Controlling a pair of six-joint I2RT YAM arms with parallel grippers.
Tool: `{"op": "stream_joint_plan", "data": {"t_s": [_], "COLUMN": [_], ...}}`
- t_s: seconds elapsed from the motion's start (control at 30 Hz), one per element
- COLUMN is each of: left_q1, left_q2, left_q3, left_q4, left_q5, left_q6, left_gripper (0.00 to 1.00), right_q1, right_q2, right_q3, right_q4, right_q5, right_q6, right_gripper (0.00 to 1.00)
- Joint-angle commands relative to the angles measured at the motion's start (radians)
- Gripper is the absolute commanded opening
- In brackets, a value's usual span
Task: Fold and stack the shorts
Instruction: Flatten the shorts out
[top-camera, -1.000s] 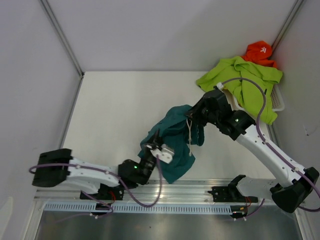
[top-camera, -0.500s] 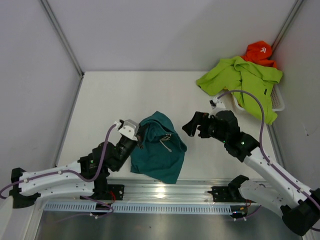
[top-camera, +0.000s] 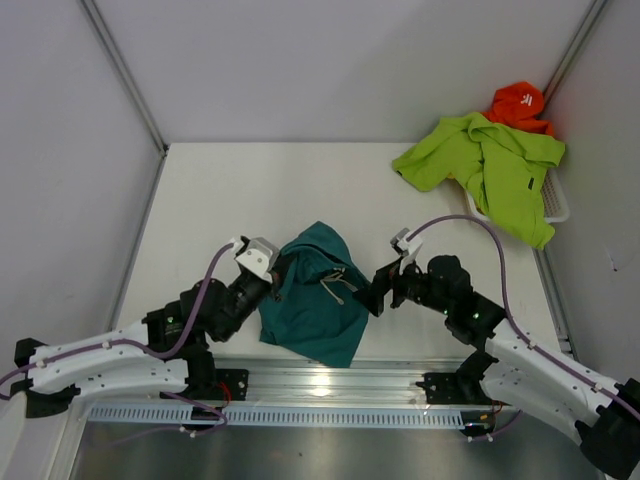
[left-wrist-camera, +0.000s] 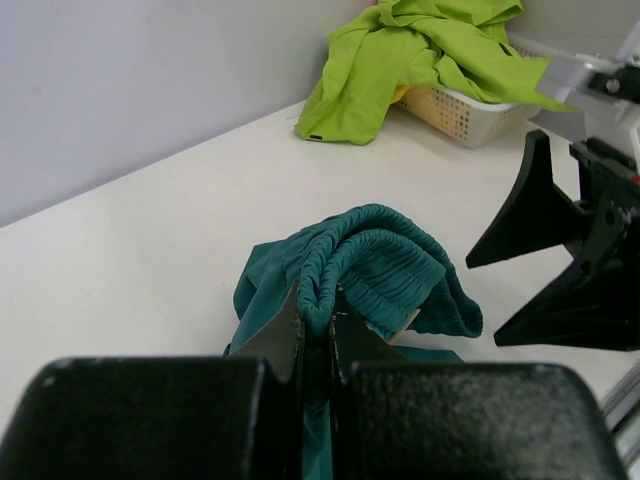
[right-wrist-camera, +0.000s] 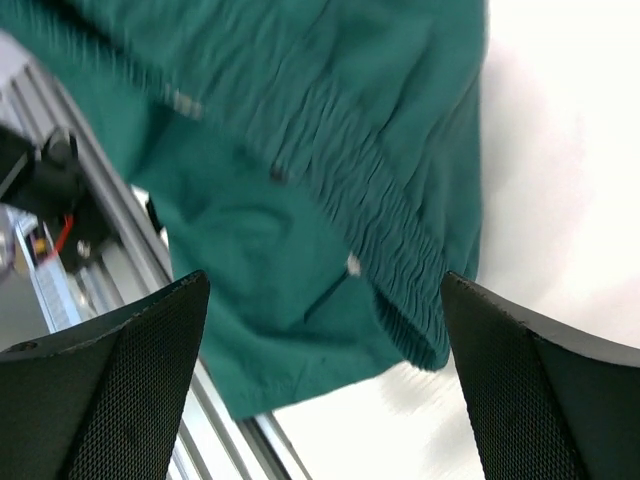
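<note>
The teal shorts (top-camera: 318, 295) hang from my left gripper above the white table near its front edge, white drawstring (top-camera: 335, 290) on top. My left gripper (top-camera: 284, 270) is at their left side, shut on a fold of the ribbed waistband (left-wrist-camera: 330, 260); the left wrist view shows the jaws (left-wrist-camera: 318, 318) pinching it. Just to the right of the shorts, my right gripper (top-camera: 378, 292) stands open, pointing at them without touching. In the right wrist view the shorts (right-wrist-camera: 300, 150) fill the space beyond the spread right gripper (right-wrist-camera: 320, 285). The lime green shorts (top-camera: 490, 165) drape over the basket at the back right.
A white plastic basket (top-camera: 556, 205) sits in the back right corner with an orange garment (top-camera: 518, 102) behind it. A metal rail (top-camera: 330, 385) runs along the table's front edge, just below the teal shorts. Grey walls close in the table on three sides.
My right gripper let go of the teal shorts, opened wide and dropped back to their right side. The left gripper carried the shorts leftward and slightly up.
</note>
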Motion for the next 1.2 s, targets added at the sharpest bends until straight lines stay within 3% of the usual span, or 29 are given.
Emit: {"op": "stream_joint_plan", "data": {"t_s": [0.0,0.37,0.8,0.9,0.93,1.0,1.03,1.1,1.17], "left_q1": [0.005,0.005,0.005,0.005,0.005,0.005,0.005,0.005,0.007], "left_q2": [-0.022,-0.032,-0.029,-0.03,-0.032,-0.035,-0.036,-0.039,-0.032], "left_q3": [0.077,0.128,0.145,0.162,0.17,0.182,0.19,0.209,0.271], "left_q4": [-0.013,-0.062,-0.087,-0.093,-0.099,-0.11,-0.113,-0.125,-0.139], "left_q5": [0.002,-0.014,-0.08,-0.093,-0.1,-0.108,-0.117,-0.14,-0.189], "left_q6": [-0.019,-0.01,-0.016,-0.014,-0.016,-0.022,-0.025,-0.028,-0.019], "left_gripper": [0.0,0.0,0.0,0.0,0.0,0.0,0.0,0.0,0.0], "right_q1": [0.027,0.102,0.34,0.351,0.351,0.352,0.352,0.352,0.352], "right_q2": [-0.025,0.132,0.17,0.237,0.253,0.284,0.29,0.284,0.249], "right_q3": [-0.036,-0.036,-0.05,-0.021,-0.012,0.025,0.04,0.103,0.18], "right_q4": [0.093,0.123,0.119,0.104,0.092,0.075,0.055,0.009,-0.078], "right_q5": [0.027,0.188,0.53,0.604,0.616,0.636,0.638,0.664,0.69], "right_q6": [-0.088,-0.167,-0.197,-0.188,-0.187,-0.184,-0.182,-0.177,-0.164], "right_gripper": [0.99,0.98,0.82,0.67,0.55,0.4,0.23,0.0,0.0]}}
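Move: The right hand's open fingers are beside the free end of the teal shorts' waistband, which hangs about 3 cm to its left, 1 cm ahead and some 7 cm below. The drawstring is roughly 7 cm to this hand's left, 8 cm below and 1 cm ahead; the nearer leg hem is about 6 cm left, 10 cm back and 16 cm below. From the left hand, already gripping the waistband's other end, the free end is some 15 cm right, 2 cm ahead and 19 cm lower. The right fingers pinch the free end of the shorts' waistband: the hand sinks about 8 cm to it, its fingers tipping some 25 degrees further down, and shuts from wide open late in the descent. The left hand keeps its grip on the other end and eases about 3 cm up and 3 cm to the left. ##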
